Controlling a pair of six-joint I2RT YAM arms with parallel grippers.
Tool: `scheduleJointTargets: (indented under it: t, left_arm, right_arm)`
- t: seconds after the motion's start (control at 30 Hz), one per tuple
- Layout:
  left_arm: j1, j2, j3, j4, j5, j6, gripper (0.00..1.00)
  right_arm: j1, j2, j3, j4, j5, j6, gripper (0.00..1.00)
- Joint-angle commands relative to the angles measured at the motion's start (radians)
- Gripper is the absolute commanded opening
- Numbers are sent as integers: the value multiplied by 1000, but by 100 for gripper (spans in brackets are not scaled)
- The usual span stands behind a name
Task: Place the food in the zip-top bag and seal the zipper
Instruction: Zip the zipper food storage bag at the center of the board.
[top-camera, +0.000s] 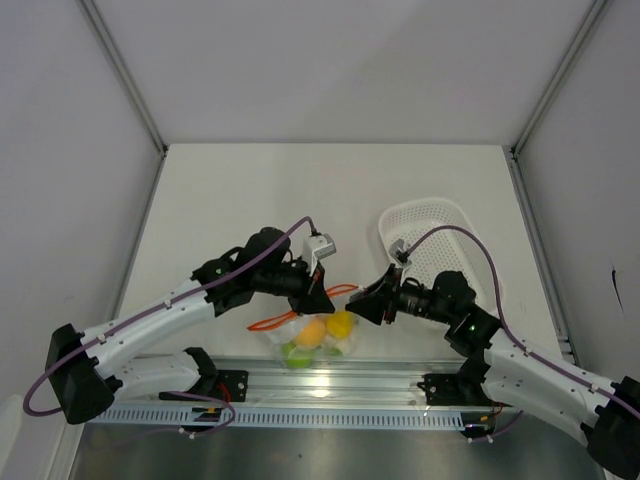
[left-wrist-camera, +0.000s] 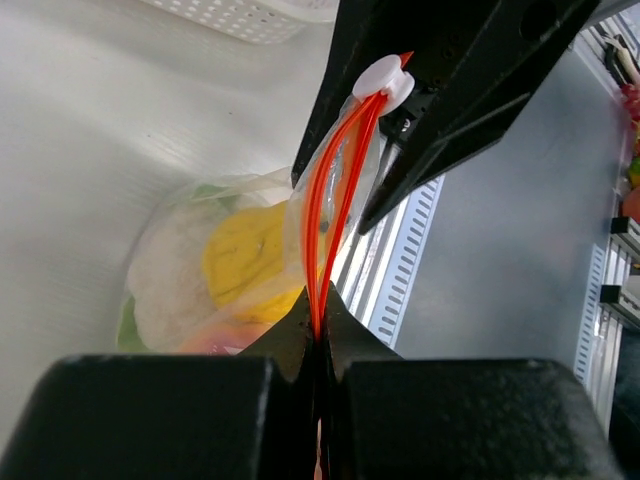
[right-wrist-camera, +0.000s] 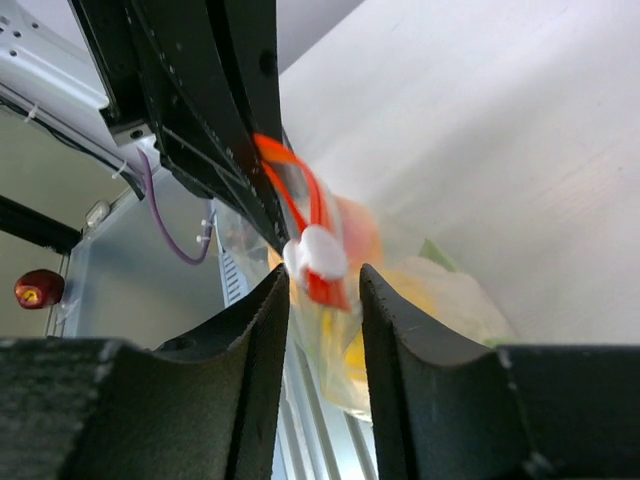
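Note:
The clear zip-top bag hangs low over the table's near edge. It holds the food: an orange fruit, a yellow pear and a green piece. In the left wrist view the pear and a whitish piece show inside it. My left gripper is shut on the red-orange zipper. My right gripper is open, its jaws either side of the zipper's white slider at the strip's far end.
The white perforated basket stands on the table right of the grippers, and its rim shows in the left wrist view. A metal rail runs along the near edge under the bag.

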Motion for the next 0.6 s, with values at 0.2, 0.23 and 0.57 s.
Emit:
scheduleJointTargets:
  t: [0.2, 0.23, 0.57]
  left_arm:
    - [28, -30, -19, 69, 135, -26, 1]
    - [33, -36, -19, 71, 136, -28, 7]
    - [39, -83, 25, 141, 49, -43, 66]
  right_arm:
    - [-60, 31, -16, 166, -77, -24, 0]
    - [-60, 31, -21, 172, -92, -21, 0]
    - [-60, 30, -62, 241, -111, 47, 0]
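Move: The white slider of the zipper bag is almost at the right fingertips, about 1 cm to that hand's left, 1 cm ahead and 1 cm up. From the left hand, which has the red zip strip pinched, it is some 7 cm to the right, 3 cm ahead and 2 cm up. The yellow fruit in the bag lies about 8 cm below the left hand, 1 cm back and 2 cm right; the orange fruit is 5 cm left, 3 cm back and 8 cm down. Forward and up by roughly 1 cm each, the half-open right hand shuts on the red strip's end just behind the slider, then eases slightly down and back, holding it. The left hand first draws back a little with the strip, then opens past halfway to release it and rises about 3 cm. ##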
